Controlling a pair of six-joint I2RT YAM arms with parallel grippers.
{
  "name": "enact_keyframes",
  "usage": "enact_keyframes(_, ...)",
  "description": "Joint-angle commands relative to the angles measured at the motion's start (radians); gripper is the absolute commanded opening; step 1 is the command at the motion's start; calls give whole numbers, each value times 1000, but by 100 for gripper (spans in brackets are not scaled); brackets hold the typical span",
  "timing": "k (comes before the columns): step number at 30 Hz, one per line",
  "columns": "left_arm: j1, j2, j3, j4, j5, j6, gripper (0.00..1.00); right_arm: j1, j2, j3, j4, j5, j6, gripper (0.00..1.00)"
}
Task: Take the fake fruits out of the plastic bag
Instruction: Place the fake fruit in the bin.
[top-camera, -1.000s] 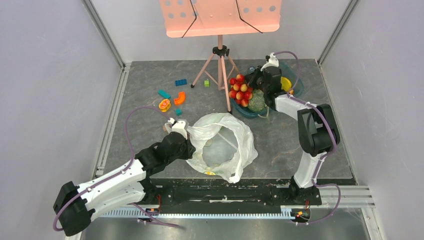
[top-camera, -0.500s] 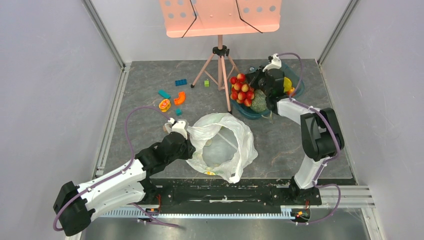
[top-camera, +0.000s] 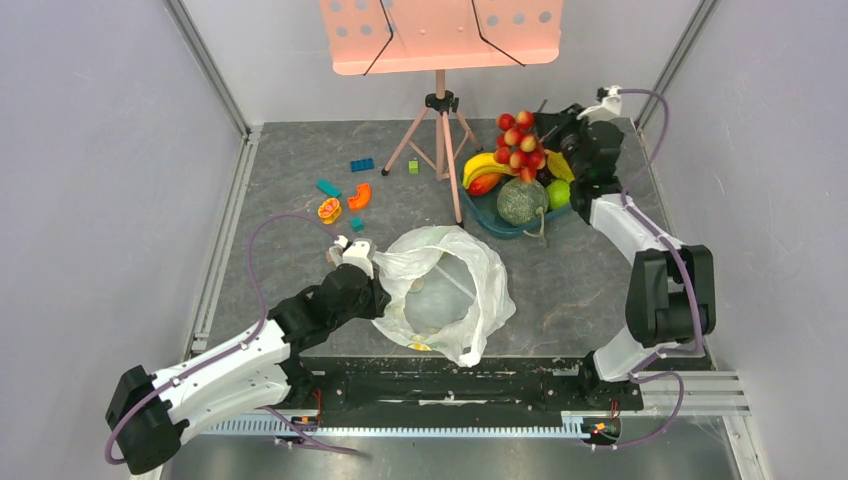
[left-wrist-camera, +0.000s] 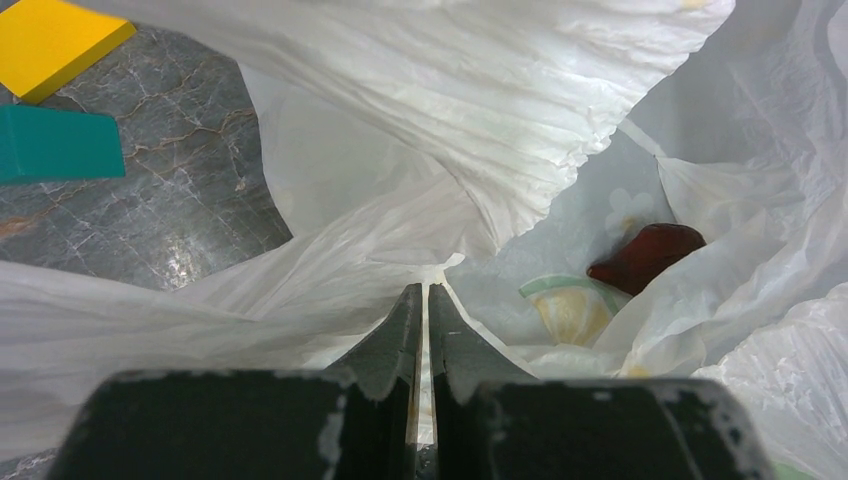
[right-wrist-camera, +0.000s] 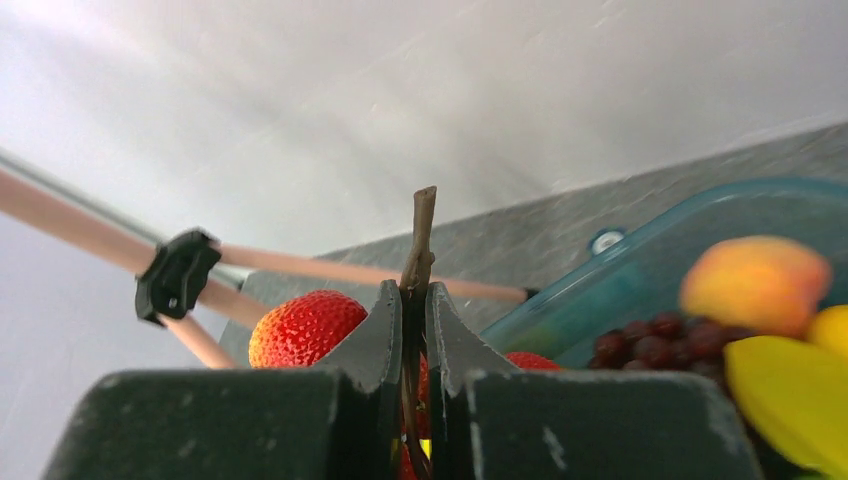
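Observation:
The white plastic bag (top-camera: 445, 290) lies open near the front middle. My left gripper (top-camera: 378, 283) is shut on its left rim; the left wrist view shows the thin film (left-wrist-camera: 480, 120) pinched between the jaws of that gripper (left-wrist-camera: 422, 292). A dark red piece (left-wrist-camera: 647, 257) lies inside the bag. My right gripper (top-camera: 556, 122) is shut on the brown stem (right-wrist-camera: 422, 225) of the red ball cluster (top-camera: 520, 138) and holds it above the teal tray (top-camera: 490, 222). One red ball (right-wrist-camera: 300, 325) shows beside the right gripper (right-wrist-camera: 415, 292). The yellow banana bunch (top-camera: 482, 166) lies in the tray.
The netted melon (top-camera: 522, 200) and a green fruit (top-camera: 558, 192) sit in the tray; dark grapes (right-wrist-camera: 650, 345) and a peach (right-wrist-camera: 755, 280) show there too. A tripod stand (top-camera: 440, 140) stands left of the tray. Toy blocks (top-camera: 360, 165) and orange pieces (top-camera: 358, 196) lie at the back left.
My right gripper has moved right and toward the back with the red cluster, lifting it off the tray's left side and uncovering the banana and melon. The left arm and the bag have not moved.

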Motion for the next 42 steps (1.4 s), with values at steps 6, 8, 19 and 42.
enact_keyframes(6, 6, 5, 27, 24, -5, -8, 11, -106, -61, 75, -168, 107, -130, 0)
enact_keyframes(8, 6, 9, 27, 27, -3, -8, 11, -106, -45, 92, -202, 117, -164, 0)
enact_keyframes(19, 6, -1, 25, 20, -6, -7, 11, -106, 59, 142, -268, 224, -276, 1)
enact_keyframes(42, 5, -19, 41, 0, -7, -4, 11, -106, -118, 52, -249, 253, -347, 78)
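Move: The red fruit bunch hangs by its stem from my right fingers. The right half of the bin, where the bunch is to go, lies about 8 cm right of my right hand, 2 cm ahead and some 18 cm below. The green fruit there is some 3 cm back and 6 cm right; the melon is about 6 cm back and 4 cm left, the banana 3 cm ahead and 14 cm left. From my left hand the same spot is roughly 35 cm ahead and 48 cm right, about level. I swing my right hand about 10 cm to the right over the bin, keeping the stem pinched, and once well across I sink some 8 cm, tipping and turning the fingers down and clockwise by about 15 degrees each while the hand's left side rolls down. Low over the fruit I open the fingers wide, let go of the stem and rise about 4 cm. ##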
